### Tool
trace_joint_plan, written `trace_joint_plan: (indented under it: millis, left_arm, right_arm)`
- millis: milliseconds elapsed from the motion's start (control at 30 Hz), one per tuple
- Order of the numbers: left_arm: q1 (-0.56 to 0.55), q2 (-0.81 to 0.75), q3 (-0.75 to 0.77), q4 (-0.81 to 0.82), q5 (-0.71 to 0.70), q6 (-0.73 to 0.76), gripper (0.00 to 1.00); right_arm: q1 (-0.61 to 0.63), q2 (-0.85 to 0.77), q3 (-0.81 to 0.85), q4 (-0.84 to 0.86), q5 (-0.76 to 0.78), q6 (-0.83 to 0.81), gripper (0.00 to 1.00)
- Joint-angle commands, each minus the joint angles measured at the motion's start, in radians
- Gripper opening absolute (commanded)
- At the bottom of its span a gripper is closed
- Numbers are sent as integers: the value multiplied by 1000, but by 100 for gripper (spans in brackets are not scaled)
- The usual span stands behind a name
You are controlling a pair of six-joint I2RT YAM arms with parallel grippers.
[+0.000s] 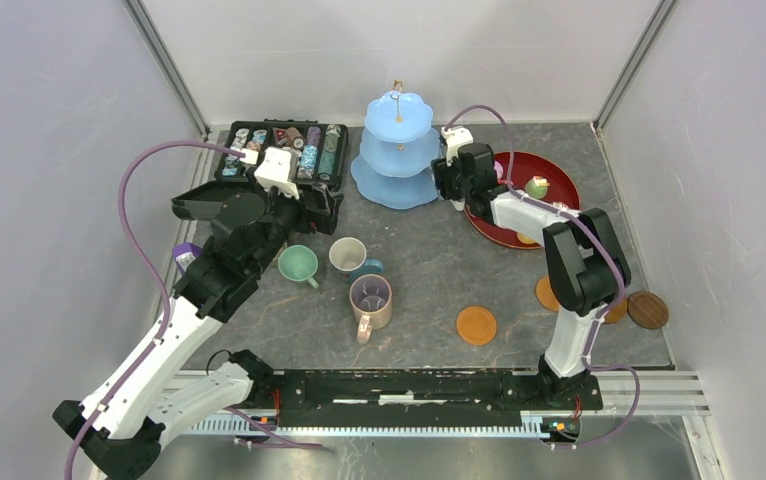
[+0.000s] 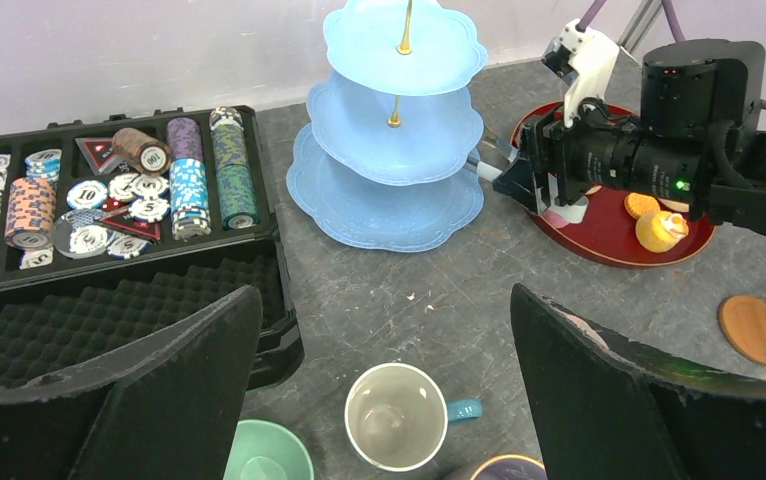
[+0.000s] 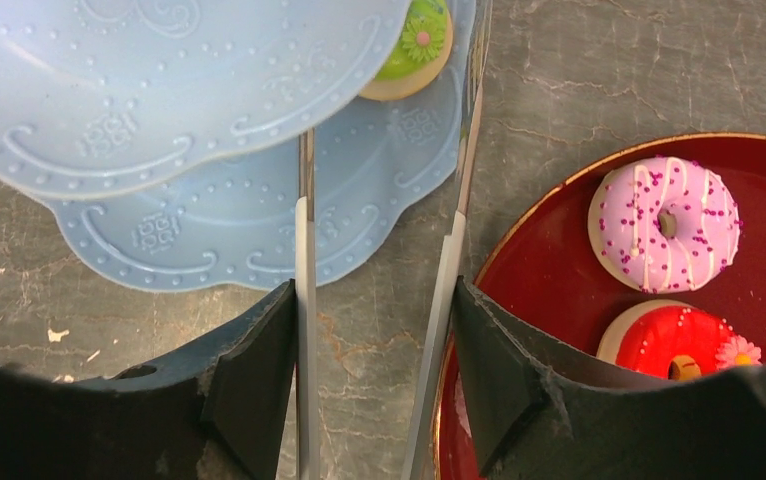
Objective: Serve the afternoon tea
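Note:
My right gripper (image 3: 374, 340) is partly open on the metal tongs (image 3: 446, 290), one finger pressing each arm. The tongs reach over the lowest tier of the pale-blue stand (image 3: 209, 200). A green pastry (image 3: 411, 45) lies on that tier between the spread tong arms. A pink doughnut (image 3: 665, 222) and a red one (image 3: 677, 343) sit on the red plate (image 3: 549, 280). My left gripper (image 2: 384, 390) hangs open and empty above the white-and-blue mug (image 2: 396, 416). The mint mug (image 1: 298, 264) and the pink-purple mug (image 1: 370, 298) stand beside it.
The open black case (image 2: 109, 200) of chips lies at the back left, close to my left fingers. Brown coasters (image 1: 476, 324) (image 1: 647, 309) lie at the front right. More pastries (image 2: 659, 228) rest on the red plate (image 1: 524, 195). Grey walls enclose the table.

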Motion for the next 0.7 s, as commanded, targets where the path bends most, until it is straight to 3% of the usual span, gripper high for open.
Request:
trace_joint_plan:
  millis: [0, 667]
  left_arm:
    - [-3, 4, -3, 36, -8, 22, 100]
    - [-3, 24, -5, 37, -2, 28, 100]
  right_arm:
    - [2, -77, -31, 24, -10, 3, 62]
    - [2, -241, -198, 16, -125, 27, 62]
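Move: The green donut lies on the stand's bottom tier, about 11 cm ahead of the right hand, 3 cm left and 7 cm below, between the tips of the held tongs. The stand's middle is some 7 cm ahead and 12 cm left. On the red tray, the pink donut sits roughly 8 cm ahead and 11 cm right, the pink cupcake about level and 8 cm right. From the left hand, the green donut is about 32 cm ahead, 24 cm right and 31 cm below. The green donut, already released on the bottom tier, is left behind as the right hand draws the tongs straight back about 5 cm, at nearly the same height. Their arms slide back out from beneath the middle tier's rim towards the robot, while the fingers keep their part-open hold on the handles and the wrist barely turns. ##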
